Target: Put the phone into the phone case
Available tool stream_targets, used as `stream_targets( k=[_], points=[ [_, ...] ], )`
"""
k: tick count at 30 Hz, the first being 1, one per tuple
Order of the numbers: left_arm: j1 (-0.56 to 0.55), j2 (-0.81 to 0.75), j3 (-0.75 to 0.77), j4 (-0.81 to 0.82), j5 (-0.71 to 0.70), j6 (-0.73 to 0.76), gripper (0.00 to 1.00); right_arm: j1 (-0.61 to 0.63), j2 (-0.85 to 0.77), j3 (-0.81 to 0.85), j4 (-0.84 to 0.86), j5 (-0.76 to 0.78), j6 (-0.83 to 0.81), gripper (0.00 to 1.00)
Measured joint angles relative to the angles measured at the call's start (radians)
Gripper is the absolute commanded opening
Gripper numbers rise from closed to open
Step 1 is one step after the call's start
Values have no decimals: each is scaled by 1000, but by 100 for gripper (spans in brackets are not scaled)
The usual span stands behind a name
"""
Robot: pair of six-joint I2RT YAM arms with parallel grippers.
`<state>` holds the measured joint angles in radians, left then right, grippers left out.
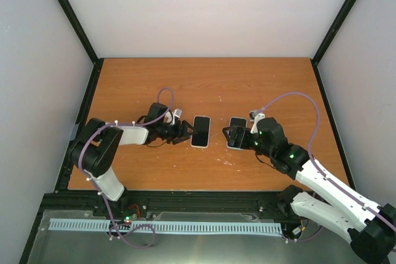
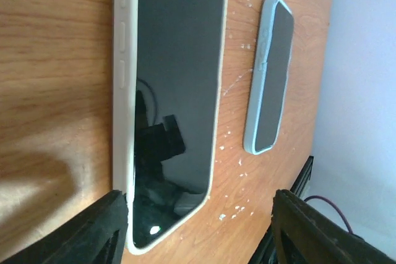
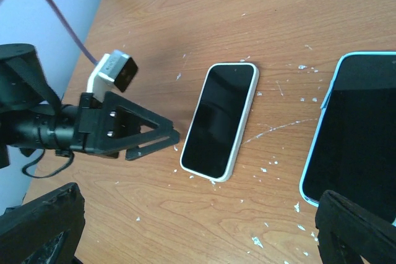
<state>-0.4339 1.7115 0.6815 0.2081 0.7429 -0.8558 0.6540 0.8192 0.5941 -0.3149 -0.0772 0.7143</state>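
Note:
The black phone (image 1: 237, 132) lies flat on the table with the pale sky-blue phone case (image 3: 309, 153) around it as a thin rim. It also shows in the left wrist view (image 2: 272, 72) and at the right edge of the right wrist view (image 3: 356, 134). My right gripper (image 1: 230, 135) is open and empty, high over the cased phone; in its own view (image 3: 198, 196) the jaws stand wide apart. My left gripper (image 1: 184, 131) is open and empty, its jaws wide apart in its own view (image 2: 198, 202).
A second dark-screened phone with a whitish rim (image 1: 200, 131) lies between the two grippers, also in the wrist views (image 2: 170, 91) (image 3: 219, 119). My left gripper's finger (image 2: 93, 233) is above the table by its near edge. White flecks dot the wooden table (image 1: 204, 85). Black frame rails edge it.

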Motion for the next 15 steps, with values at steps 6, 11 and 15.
stream_targets(
  k=[6, 11, 15],
  points=[
    [0, -145, -21, -75, -47, 14, 98, 0, -2, 25, -40, 18, -1, 100],
    [0, -315, -24, -190, -129, 34, 99, 0, -22, 60, -71, 39, -15, 100],
    [0, -448, 11, -333, -222, 60, 99, 0, -24, 113, -116, 45, -31, 100]
  ],
)
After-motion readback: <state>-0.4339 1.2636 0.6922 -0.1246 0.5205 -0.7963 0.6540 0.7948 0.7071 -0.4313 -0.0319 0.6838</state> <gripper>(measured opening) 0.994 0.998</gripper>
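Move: The phone in its white case lies about 5 cm to the right of the left gripper, some 1 cm ahead and roughly 3 cm below. The second phone, in a light blue case, lies 15 cm farther right, level with it. From the open right gripper, the white-cased phone is about 8 cm ahead, 11 cm left and 16 cm down; the blue-cased one is some 8 cm ahead, 4 cm right and equally low. Lift the left gripper about 9 cm up off the left side of the white-cased phone, drawing it nearly 4 cm left and away as it climbs. Spread its half-open fingers fully on the way and let the wrist tilt some 15 degrees. Raise the open, empty right gripper a few centimetres too, easing slightly right. ##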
